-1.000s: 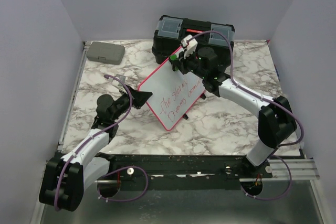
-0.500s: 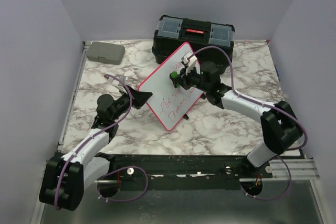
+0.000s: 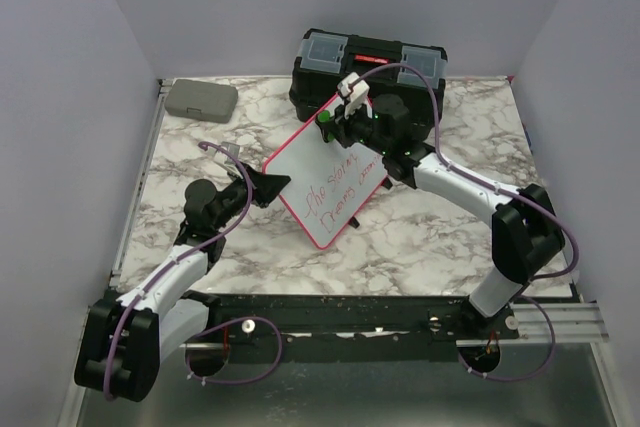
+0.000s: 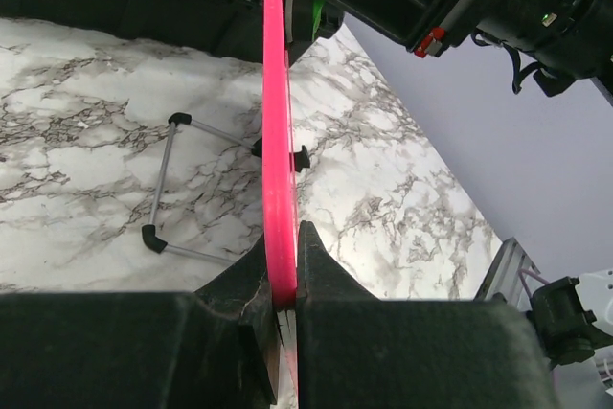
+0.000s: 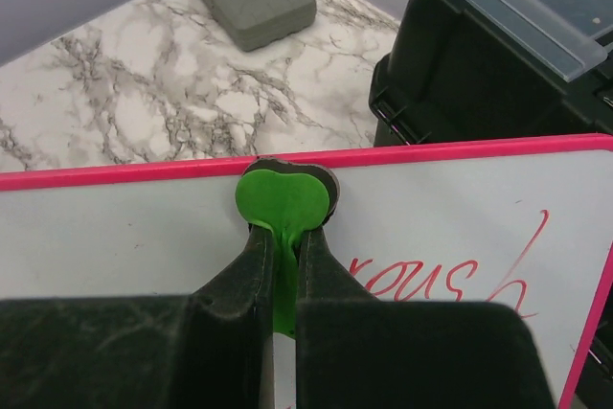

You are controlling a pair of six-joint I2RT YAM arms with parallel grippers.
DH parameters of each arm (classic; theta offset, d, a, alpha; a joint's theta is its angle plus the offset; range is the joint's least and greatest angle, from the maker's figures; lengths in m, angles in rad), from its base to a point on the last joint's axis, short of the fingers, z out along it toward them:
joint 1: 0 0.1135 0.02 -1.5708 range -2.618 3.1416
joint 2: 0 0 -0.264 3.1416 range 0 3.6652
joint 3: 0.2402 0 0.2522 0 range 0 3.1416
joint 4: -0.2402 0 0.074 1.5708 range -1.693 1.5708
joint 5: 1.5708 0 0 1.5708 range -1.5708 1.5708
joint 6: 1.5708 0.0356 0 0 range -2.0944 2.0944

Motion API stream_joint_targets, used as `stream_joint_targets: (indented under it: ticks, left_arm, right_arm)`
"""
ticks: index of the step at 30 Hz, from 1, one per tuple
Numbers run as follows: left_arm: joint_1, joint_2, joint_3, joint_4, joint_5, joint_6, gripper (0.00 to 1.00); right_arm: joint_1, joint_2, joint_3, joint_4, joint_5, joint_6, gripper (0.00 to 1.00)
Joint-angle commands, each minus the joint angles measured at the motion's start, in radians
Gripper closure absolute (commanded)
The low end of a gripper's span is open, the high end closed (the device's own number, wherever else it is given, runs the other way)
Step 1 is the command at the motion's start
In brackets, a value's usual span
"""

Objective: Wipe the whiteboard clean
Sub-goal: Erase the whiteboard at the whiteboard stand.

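The whiteboard (image 3: 298,160), white with a pink frame, stands tilted on the marble table with red handwriting (image 3: 338,190) across its lower half. My left gripper (image 3: 270,185) is shut on the board's left frame edge (image 4: 276,93), which runs edge-on between the fingers of this gripper (image 4: 282,241). My right gripper (image 3: 328,123) is shut on a small green eraser (image 5: 283,198). The eraser's dark pad presses on the whiteboard (image 5: 115,227) just under its top frame. Red letters (image 5: 421,277) lie to the right of the right gripper (image 5: 284,229).
A black toolbox (image 3: 368,65) stands right behind the board, close to the right arm, also in the right wrist view (image 5: 479,64). A small grey case (image 3: 200,100) lies at the far left corner. The board's wire stand (image 4: 161,189) rests on the table behind it.
The right gripper swept the eraser down onto the middle of the board, then back up to the top edge. The left gripper and board stayed put.
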Motion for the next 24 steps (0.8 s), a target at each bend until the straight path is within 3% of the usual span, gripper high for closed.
stream_joint_targets:
  ticks: [1,8,15,21,24]
  left_arm:
    - [-0.026,-0.031,0.001,-0.058,0.172,0.092,1.00]
    - [-0.026,-0.028,0.003,-0.053,0.172,0.096,1.00]
    - [-0.026,-0.001,0.014,-0.031,0.173,0.085,1.00]
    - [-0.026,-0.005,0.013,-0.035,0.175,0.087,1.00]
    - [-0.026,-0.013,0.005,-0.035,0.173,0.087,1.00]
  right_arm:
    - [-0.014,0.044,0.030,-0.028,0.069,0.014,0.99]
    - [0.012,0.007,-0.100,-0.039,-0.126,0.006,0.99]
    - [0.109,-0.043,-0.143,-0.006,-0.209,-0.022,0.99]
    - [0.083,-0.007,-0.046,-0.036,-0.028,0.003,0.99]
    - [0.012,0.020,-0.024,-0.048,-0.015,0.025,0.99]
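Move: The right hand already holds the green-backed eraser on the board's face, close to its high edge. The board's left corner lies about 11 cm back and 12 cm to the left of this hand, roughly level with it; the red line "the storm" is some 9 cm back, straight in line, and 8 cm lower, and the toolbox about 14 cm ahead, 8 cm right and 12 cm down. From the left hand, which grips the board there, that corner is about 1 cm ahead, 3 cm left and 2 cm up. After edging barely forward, the right hand sweeps the eraser back, left and a little down across the slanting face, about 6 cm back and 3 cm left towards the board's left corner, then starts to return by about a centimetre; it turns some 10 degrees counter-clockwise and keeps the handle pinched. The left hand holds almost still, its closed fingers still clamped on the board near that corner to steady it. ##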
